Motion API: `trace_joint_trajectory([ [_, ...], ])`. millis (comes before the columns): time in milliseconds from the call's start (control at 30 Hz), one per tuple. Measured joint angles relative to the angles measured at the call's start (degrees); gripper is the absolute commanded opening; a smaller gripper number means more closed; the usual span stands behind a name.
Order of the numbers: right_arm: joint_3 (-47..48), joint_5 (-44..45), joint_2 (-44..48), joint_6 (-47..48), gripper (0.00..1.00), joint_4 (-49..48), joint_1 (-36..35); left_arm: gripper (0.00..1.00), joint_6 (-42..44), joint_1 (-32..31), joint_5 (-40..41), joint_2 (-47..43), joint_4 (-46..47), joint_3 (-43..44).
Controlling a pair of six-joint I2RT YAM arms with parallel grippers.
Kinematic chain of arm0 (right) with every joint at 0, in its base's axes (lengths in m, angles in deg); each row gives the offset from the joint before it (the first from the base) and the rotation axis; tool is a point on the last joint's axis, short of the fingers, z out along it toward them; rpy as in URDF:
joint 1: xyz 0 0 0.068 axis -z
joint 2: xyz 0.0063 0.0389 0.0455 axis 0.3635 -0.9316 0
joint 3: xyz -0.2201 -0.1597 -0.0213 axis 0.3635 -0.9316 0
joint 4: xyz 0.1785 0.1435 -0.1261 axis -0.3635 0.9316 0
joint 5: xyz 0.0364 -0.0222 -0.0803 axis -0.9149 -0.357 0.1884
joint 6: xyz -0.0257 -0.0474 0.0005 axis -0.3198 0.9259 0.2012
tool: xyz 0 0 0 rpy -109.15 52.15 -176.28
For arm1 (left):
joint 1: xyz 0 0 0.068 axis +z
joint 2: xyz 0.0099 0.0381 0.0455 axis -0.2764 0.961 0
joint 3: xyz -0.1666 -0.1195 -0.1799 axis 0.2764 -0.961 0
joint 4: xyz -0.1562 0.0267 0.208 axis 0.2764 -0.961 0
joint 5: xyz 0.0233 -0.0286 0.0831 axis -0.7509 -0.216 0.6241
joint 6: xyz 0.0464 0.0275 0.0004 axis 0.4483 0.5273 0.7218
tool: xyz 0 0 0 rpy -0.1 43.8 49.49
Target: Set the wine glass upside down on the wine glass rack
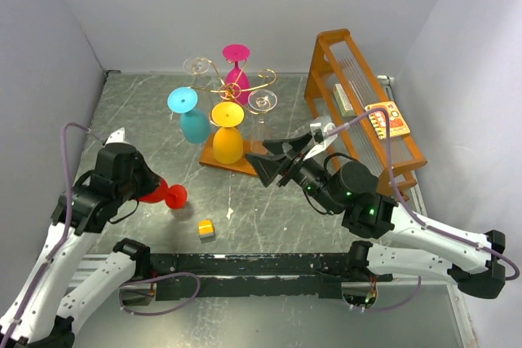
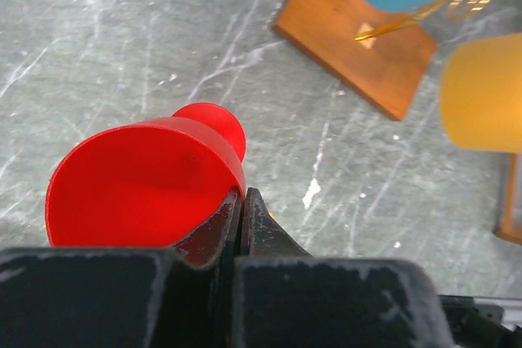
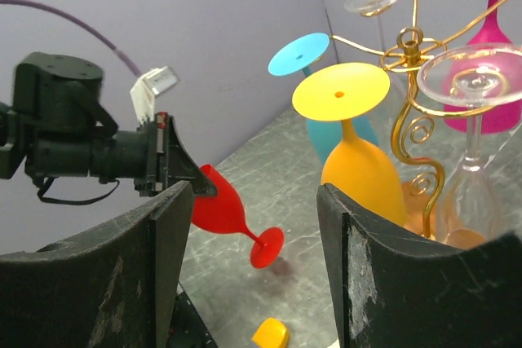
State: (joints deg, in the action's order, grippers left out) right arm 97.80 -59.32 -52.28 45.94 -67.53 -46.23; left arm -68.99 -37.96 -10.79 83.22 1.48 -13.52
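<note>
The red wine glass point(image 1: 163, 194) lies tilted at the left of the table, its bowl toward my left arm and its foot point(image 3: 267, 247) low over the tabletop. My left gripper point(image 2: 243, 193) is shut on the bowl's rim point(image 2: 139, 181), one finger inside the bowl and one outside. The wine glass rack point(image 1: 231, 87), a gold wire tree on a wooden base point(image 2: 351, 46), stands at the middle back with teal, yellow, magenta and clear glasses hanging upside down. My right gripper point(image 3: 253, 189) is open and empty, in front of the rack's base point(image 1: 269, 165).
A tall orange slatted wooden frame point(image 1: 359, 95) stands at the right, with a small printed box point(image 1: 387, 119) on it. A small yellow block point(image 1: 206, 229) lies on the table near the front, just right of the red glass's foot.
</note>
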Motion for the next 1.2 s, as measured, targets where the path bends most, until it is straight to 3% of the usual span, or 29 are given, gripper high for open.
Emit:
trace_joint_trajectory([
  [267,0.57,2.89,-2.67,-11.17,0.61,4.79,-0.02,0.07,0.7,0.0,-11.04,-9.31,6.38,-1.33],
  [767,-5.2,7.96,-8.24,-51.82,0.48,18.1,0.0,0.07,-4.44,-0.02,-31.98,-15.34,26.05,-18.1],
  [1200,-6.16,9.18,-16.7,-83.49,0.4,25.66,0.0,0.07,-10.93,-0.04,-37.53,-15.23,45.09,-29.31],
])
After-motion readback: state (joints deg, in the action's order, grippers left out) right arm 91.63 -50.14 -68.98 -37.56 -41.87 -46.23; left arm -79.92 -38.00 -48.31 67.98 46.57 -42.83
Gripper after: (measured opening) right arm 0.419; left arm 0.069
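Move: My left hand already holds the red wine glass by its rim, foot hanging low; my right gripper, where the glass is being taken, is about 31 cm right, 2 cm back and 20 cm higher. From that left hand the yellow block lies about 12 cm right, 5 back, 19 below. From my right hand the red glass is about 29 cm left, 4 ahead, 27 below; the hung yellow glass is 16 ahead, 9 left, 15 below, the hung clear glass 17 straight ahead, 14 below. I sink my right hand about 21 cm in front of the rack, pitching its fingers some 70 degrees downward and narrowing them part-way, towards the red glass's foot. Keeping its pinch on the rim, my left hand carries the glass about 12 cm right, rising a few centimetres before settling back, and turns clockwise and tilts up so the foot swings round towards my right gripper. ##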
